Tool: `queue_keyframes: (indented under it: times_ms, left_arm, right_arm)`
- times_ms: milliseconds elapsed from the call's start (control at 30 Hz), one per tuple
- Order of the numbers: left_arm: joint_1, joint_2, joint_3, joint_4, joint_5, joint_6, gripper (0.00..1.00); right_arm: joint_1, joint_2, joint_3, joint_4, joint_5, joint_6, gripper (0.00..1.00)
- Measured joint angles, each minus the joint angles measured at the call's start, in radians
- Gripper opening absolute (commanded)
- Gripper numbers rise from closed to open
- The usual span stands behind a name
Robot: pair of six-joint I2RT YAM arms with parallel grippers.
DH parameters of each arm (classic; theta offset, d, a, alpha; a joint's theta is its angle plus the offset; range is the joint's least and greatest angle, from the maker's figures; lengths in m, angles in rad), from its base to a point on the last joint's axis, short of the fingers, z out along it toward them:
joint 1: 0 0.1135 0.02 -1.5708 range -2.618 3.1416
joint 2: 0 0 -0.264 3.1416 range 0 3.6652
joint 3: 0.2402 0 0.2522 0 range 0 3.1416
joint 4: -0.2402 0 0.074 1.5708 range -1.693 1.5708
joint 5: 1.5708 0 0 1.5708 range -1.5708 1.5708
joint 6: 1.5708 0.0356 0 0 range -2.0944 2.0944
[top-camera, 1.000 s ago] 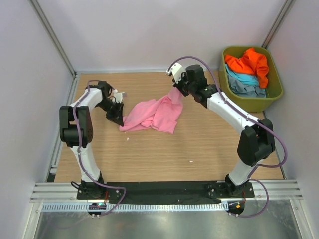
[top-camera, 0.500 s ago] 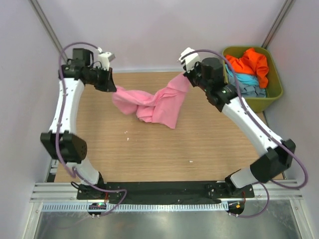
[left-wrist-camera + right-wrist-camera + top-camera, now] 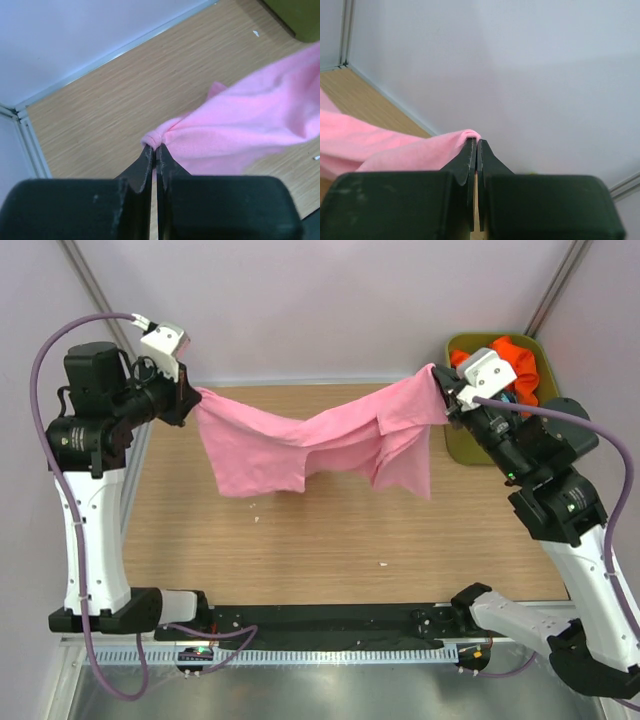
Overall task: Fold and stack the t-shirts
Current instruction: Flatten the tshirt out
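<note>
A pink t-shirt (image 3: 310, 440) hangs stretched in the air above the wooden table (image 3: 330, 540), sagging in the middle. My left gripper (image 3: 193, 398) is shut on its left end, the fabric (image 3: 235, 130) bunched at the fingertips (image 3: 148, 150). My right gripper (image 3: 440, 385) is shut on the right end, where pink cloth (image 3: 415, 150) folds over the fingertips (image 3: 470, 146). An orange t-shirt (image 3: 515, 365) lies in the olive tub behind my right arm.
The olive-green tub (image 3: 545, 400) stands at the back right corner, mostly hidden by my right arm. White walls close in the table at the back and sides. Small white specks (image 3: 383, 563) lie on the wood.
Both arms have risen and spread apart, lifting the pink t-shirt off the table and stretching it out between them. The left gripper took hold of its left end.
</note>
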Motion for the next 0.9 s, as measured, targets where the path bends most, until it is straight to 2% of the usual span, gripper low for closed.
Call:
queue_keyframes:
  times_ms: [167,333,467,567,700,733,833,900]
  left_arm:
    - [-0.001,0.119,0.01,0.045,-0.058,-0.025,0.0]
    - [-0.001,0.371,0.011,0.099,-0.087,-0.067,0.01]
    - [-0.001,0.612,0.024,0.114,-0.097,-0.108,0.4]
    - [-0.002,0.739,0.039,0.117,-0.129,-0.138,0.55]
    - [0.001,0.752,0.017,0.114,-0.173,-0.149,0.6]
    - [0.003,0.735,-0.003,0.119,-0.174,-0.149,0.6]
    - [0.014,0.657,-0.116,0.114,-0.162,-0.151,0.6]
    - [0.024,0.625,-0.184,0.099,-0.141,-0.156,0.6]
  right_arm:
    - [-0.003,0.076,-0.092,0.114,0.004,-0.02,0.01]
    - [-0.073,0.306,-0.222,0.209,-0.02,0.013,0.01]
    - [-0.135,0.545,-0.276,0.246,-0.011,0.056,0.01]
    - [-0.175,0.718,-0.278,0.249,0.015,0.099,0.02]
    - [-0.214,0.806,-0.268,0.246,0.054,0.132,0.15]
    - [-0.219,0.807,-0.267,0.247,0.059,0.135,0.15]
    - [-0.216,0.801,-0.245,0.261,0.063,0.148,0.34]
    - [-0.215,0.788,-0.237,0.265,0.06,0.156,0.5]
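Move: The t-shirt hangs between both hands, its middle some 16 cm in from each, about 14 cm below the left and 22 cm below the right. The left corner's landing spot on the table is about 17 cm ahead of the left hand and 38 cm below. The right corner's is roughly 22 cm straight ahead of the right hand, 46 cm below, with a white scrap 5 cm right and 2 cm beyond that spot. The green bin is some 20 cm right of that spot and 6 cm farther. The t-shirt, still pinched by its two upper corners, is flung forward and down onto the table: the left hand goes some 28 cm down and 17 forward, the right about 40 down and 21 forward, both tipping roughly 45 degrees towards the table. The left fingers open during the descent and that hand draws back 5 cm; the right fingers part only at the bottom, with a slight rise. ##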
